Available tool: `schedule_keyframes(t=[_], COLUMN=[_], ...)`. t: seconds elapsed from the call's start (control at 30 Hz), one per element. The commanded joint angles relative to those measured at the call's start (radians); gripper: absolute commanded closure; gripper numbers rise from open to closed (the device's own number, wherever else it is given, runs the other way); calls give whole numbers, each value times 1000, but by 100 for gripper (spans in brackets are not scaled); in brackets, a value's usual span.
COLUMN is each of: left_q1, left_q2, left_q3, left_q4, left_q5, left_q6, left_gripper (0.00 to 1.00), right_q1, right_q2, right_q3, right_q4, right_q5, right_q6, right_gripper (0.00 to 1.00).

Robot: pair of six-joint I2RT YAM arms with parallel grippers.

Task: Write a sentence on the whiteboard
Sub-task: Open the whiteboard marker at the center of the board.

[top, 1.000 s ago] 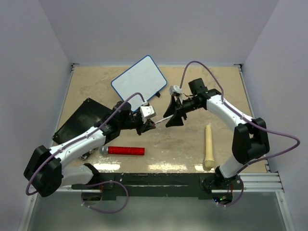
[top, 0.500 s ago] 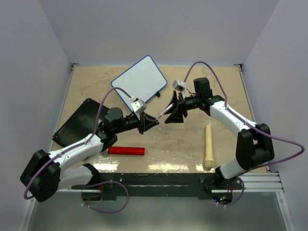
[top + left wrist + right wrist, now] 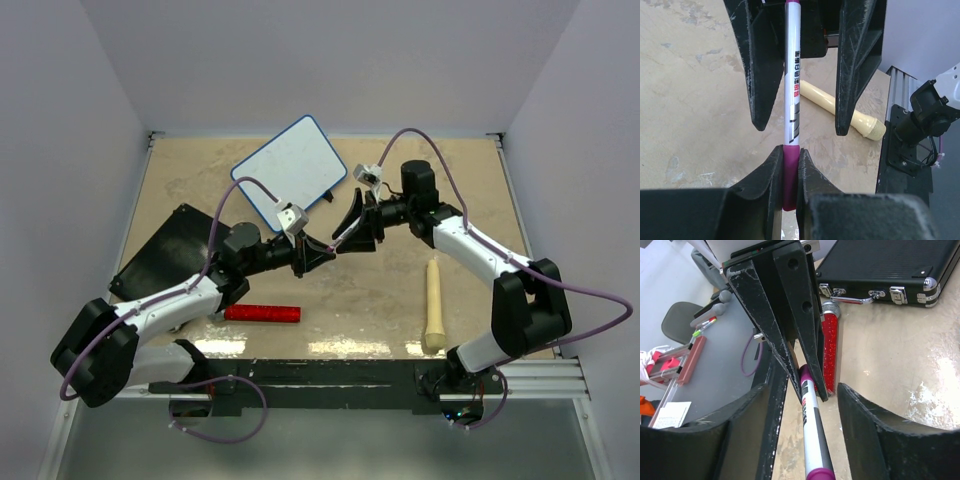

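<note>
The whiteboard (image 3: 290,163) lies tilted at the back of the table, white with a blue rim; from above its face looks blank and no sentence shows on it. Well in front of it, my left gripper (image 3: 322,255) (image 3: 790,151) is shut on the purple end of a white marker (image 3: 792,100) (image 3: 338,243). The marker points toward my right gripper (image 3: 347,232) (image 3: 805,390). Its jaws stand open on either side of the marker's barrel (image 3: 812,440), with a gap on each side. Both grippers hang above the table's middle.
A red glittery cylinder (image 3: 262,313) lies near the left arm. A cream wooden handle (image 3: 434,305) lies at the right front. A black case (image 3: 165,255) with metal latches (image 3: 890,292) sits at the left. Grey walls close in the table.
My right gripper has slid left along the marker toward the left gripper, its jaws now astride the barrel. The left arm has shifted a little, still holding the marker.
</note>
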Motion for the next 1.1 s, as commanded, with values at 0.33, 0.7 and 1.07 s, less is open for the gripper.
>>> schedule_keyframes(t=[0.33, 0.7, 1.07], left_q1=[-5, -3, -2], left_q2=[1, 1, -26], left_q3=[-8, -19, -65], left_q4=[74, 59, -27], left_q5=[21, 33, 37], left_q6=[23, 38, 95], left_gripper=[100, 100, 100], right_q1=[3, 2, -95], right_q2=[-1, -4, -50], right_q3=[1, 17, 104], right_q4=[72, 49, -136], right_q5=[-60, -84, -68], right_q6=[53, 29, -137], right_gripper=[69, 100, 100])
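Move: The left hand already grips the whiteboard marker by one magenta end, and the marker's middle lies some 4 cm to its right, 2 cm ahead and 3 cm above. That middle sits between the right hand's open fingers, level in height and about 1 cm to the right of the hand point. From the right hand the whiteboard lies about 30 cm ahead and 16 cm left, the red microphone 8 cm back and 22 cm left, the cream microphone 7 cm back and 23 cm right, all some 20 cm below. The right hand stays almost in place around the marker and shuts its fingers from about two-thirds open to nearly closed, pinching the white barrel just beyond the left fingertips, then at the very end starts drawing to its own right, away from the left hand, by only about 0.5 cm. The left hand keeps its grip on the magenta end and holds nearly still, drifting back less than 1 cm, with both wrists hardly turning. ##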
